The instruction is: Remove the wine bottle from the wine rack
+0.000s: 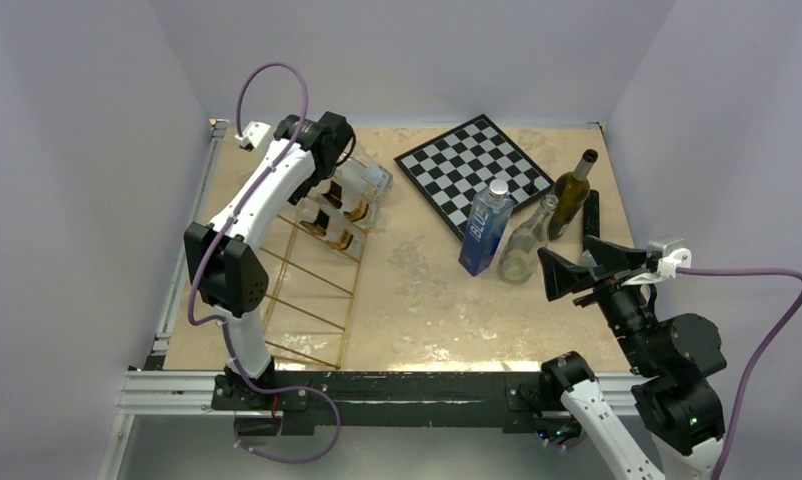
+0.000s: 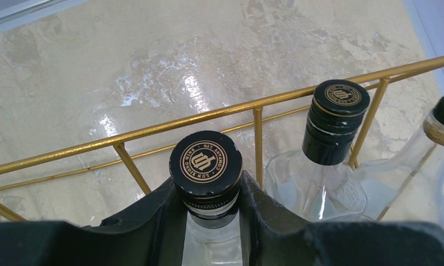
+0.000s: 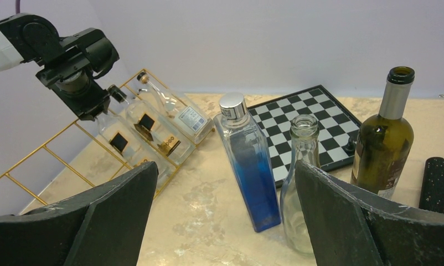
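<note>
The gold wire wine rack (image 1: 312,292) lies along the table's left side, its thin bars (image 2: 153,131) crossing the left wrist view. Three clear bottles rest in its far end. My left gripper (image 2: 208,195) is shut on the neck of the wine bottle (image 2: 206,160), just under its black cap with gold lettering. In the right wrist view this is the leftmost bottle (image 3: 119,143), under the left gripper (image 3: 94,112). A second capped bottle (image 2: 335,124) lies beside it. My right gripper (image 3: 225,180) hangs open and empty at the right (image 1: 569,272).
A blue square bottle (image 1: 485,228), an empty clear bottle (image 1: 527,245) and a dark green bottle (image 1: 572,195) stand right of centre. The chessboard (image 1: 472,165) lies at the back. A black cylinder (image 1: 590,213) lies near the right wall.
</note>
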Tool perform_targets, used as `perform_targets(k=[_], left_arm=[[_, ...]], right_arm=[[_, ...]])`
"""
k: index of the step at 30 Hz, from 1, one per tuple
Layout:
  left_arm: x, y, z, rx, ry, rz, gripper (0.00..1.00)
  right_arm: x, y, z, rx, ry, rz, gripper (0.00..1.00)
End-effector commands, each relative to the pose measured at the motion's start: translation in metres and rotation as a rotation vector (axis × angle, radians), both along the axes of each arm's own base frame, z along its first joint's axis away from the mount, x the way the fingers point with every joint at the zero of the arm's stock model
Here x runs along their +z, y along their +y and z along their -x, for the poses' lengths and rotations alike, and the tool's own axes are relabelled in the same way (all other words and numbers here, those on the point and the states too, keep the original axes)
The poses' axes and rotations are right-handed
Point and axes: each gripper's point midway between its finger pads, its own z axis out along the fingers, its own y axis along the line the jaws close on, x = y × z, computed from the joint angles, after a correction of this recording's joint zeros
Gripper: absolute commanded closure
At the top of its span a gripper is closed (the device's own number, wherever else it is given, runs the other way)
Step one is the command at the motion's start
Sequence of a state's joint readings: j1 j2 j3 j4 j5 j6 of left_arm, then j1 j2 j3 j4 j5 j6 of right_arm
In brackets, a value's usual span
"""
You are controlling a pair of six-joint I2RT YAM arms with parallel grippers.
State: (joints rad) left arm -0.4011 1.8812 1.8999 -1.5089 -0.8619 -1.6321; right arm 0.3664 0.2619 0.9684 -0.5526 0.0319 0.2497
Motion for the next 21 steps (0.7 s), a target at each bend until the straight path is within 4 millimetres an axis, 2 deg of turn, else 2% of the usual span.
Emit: perform_targets(k=[1,21], left_arm=[[0.054,0.009,0.011,-0.053,-0.092,-0.084,1.00],[0.109,-0.011,0.024,-0.175,-0.195,-0.194,1.00]], right_arm=[[0.008,0.004,-0.004,0.015,-0.023,-0.018,0.01],[0.010,0.006,-0.004,0.023,-0.021,-0.018,0.01]])
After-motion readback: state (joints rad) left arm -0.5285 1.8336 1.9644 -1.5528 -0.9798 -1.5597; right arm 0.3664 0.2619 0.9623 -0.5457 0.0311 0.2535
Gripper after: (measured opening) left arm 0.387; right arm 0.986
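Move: The left gripper already holds the wine bottle by its black-capped neck; the bottle's middle lies about 8 cm to the right, 2 cm back and 8 cm below. The next wine bottle on the rack lies parallel, its middle about 4 cm ahead, 11 cm right and 9 cm lower. The blue bottle stands some 42 cm right, 11 cm back, 9 cm lower. From the idle right hand, the held bottle is about 41 cm left, 20 cm ahead and 25 cm below. Keep the left gripper's pinch on the neck and draw the bottle up about 4.5 cm while carrying it some 3 cm to the right and just slightly back, away from the rack's upper rail and towards the blue bottle's side. Turn the wrist about 10 degrees clockwise on the way up. ##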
